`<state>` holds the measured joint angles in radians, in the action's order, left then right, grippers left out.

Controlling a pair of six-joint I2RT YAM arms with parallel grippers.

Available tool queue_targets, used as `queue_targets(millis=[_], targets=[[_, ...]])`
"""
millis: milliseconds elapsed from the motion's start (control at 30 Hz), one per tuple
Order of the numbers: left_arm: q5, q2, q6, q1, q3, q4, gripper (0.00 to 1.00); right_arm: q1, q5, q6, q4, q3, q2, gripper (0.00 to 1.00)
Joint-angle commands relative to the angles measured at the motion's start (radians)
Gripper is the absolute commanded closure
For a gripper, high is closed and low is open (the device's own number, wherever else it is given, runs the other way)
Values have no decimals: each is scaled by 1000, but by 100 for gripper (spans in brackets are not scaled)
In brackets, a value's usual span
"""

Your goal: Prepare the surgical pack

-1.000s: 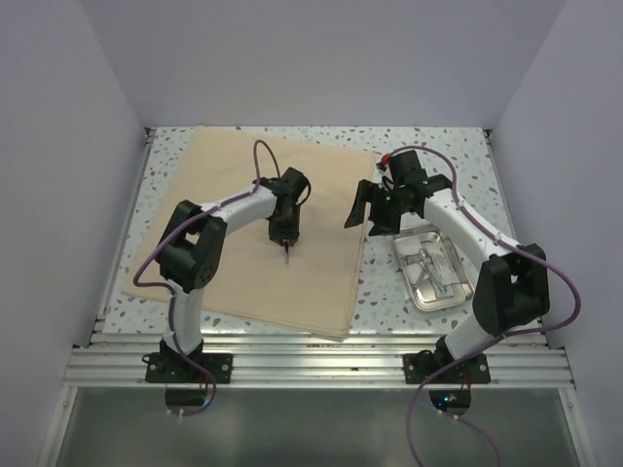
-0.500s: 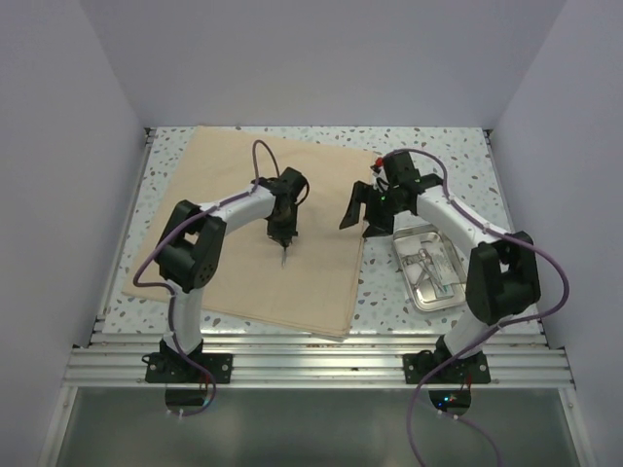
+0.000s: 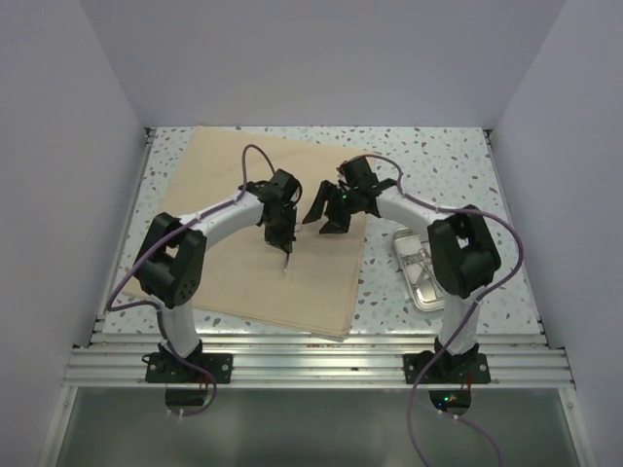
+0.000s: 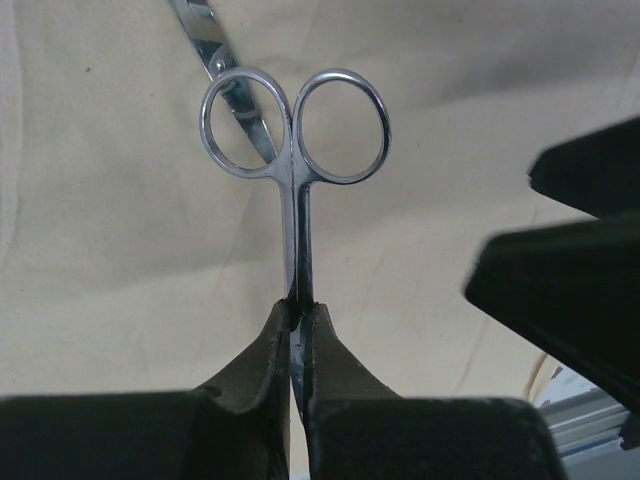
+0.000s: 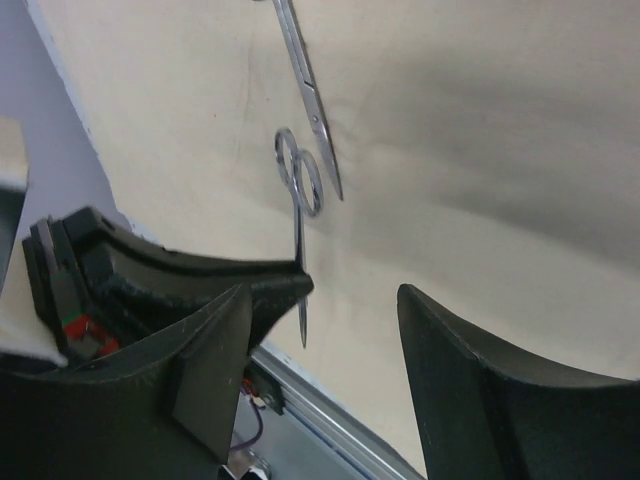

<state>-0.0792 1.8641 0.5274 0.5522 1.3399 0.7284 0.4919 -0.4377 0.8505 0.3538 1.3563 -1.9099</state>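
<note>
The tan cloth sheet (image 3: pixel 209 185) lies flat on the left half of the table. My left gripper (image 3: pixel 282 243) points down over its middle, shut on steel scissors (image 4: pixel 296 140) by the blades, rings pointing away from me. A second scissor-like steel instrument (image 4: pixel 205 40) lies on the cloth just beyond the rings; it also shows in the right wrist view (image 5: pixel 310 100). My right gripper (image 3: pixel 326 216) is open and empty, close to the right of the left gripper over the cloth. The steel tray (image 3: pixel 419 304) holds more instruments at the right.
The speckled tabletop (image 3: pixel 438 156) shows beyond and right of the cloth. An aluminium rail (image 3: pixel 311 365) runs along the near edge. White walls close in the back and both sides. The right arm's links cross above the tray.
My right arm has swung left, from beside the tray to over the cloth next to the left gripper. The left gripper has stayed nearly in place, still holding the scissors.
</note>
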Motion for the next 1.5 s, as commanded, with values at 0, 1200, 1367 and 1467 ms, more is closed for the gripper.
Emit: queue_targets(millis=[0,1200,1367,1467], targets=[[-53,-60,-7,3,-37,-35,100,23,-6,74,-95,78,-60,36],[-160,-180,8,-61,-39,-99,48,24,115,-228,317,182,-31,100],[-179,-160,-9,-100,-15,-90,43,-58,556,-468,629,257,101,100],[-160,-125,-4,-103,-2,-80,43,-61,849,-565,695,187,170,100]])
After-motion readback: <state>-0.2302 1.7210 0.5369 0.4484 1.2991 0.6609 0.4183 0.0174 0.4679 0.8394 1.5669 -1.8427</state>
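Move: Between the left hand's shut fingers the scissors are already held, loops forward. The right gripper's open fingers are about 5 cm farther out, 7 cm right and 5 cm higher. From the right hand, the held scissors' middle is some 5 cm back, 7 cm left and 5 cm lower. The other scissors lie on the cloth 3 cm ahead, 9 cm left and 8 cm below; the tray is roughly 10 cm back, 26 cm right and 8 cm below. Reaching left and down about 7 cm each way, the right hand shuts its open fingers on the held scissors near the loops. The left eases back 2 cm to offer them, then opens, lets go and rises some 5 cm, drifting forward. The right swings them nearly 20 cm right towards the tray, lifting and swivelling its fingers downwards. ##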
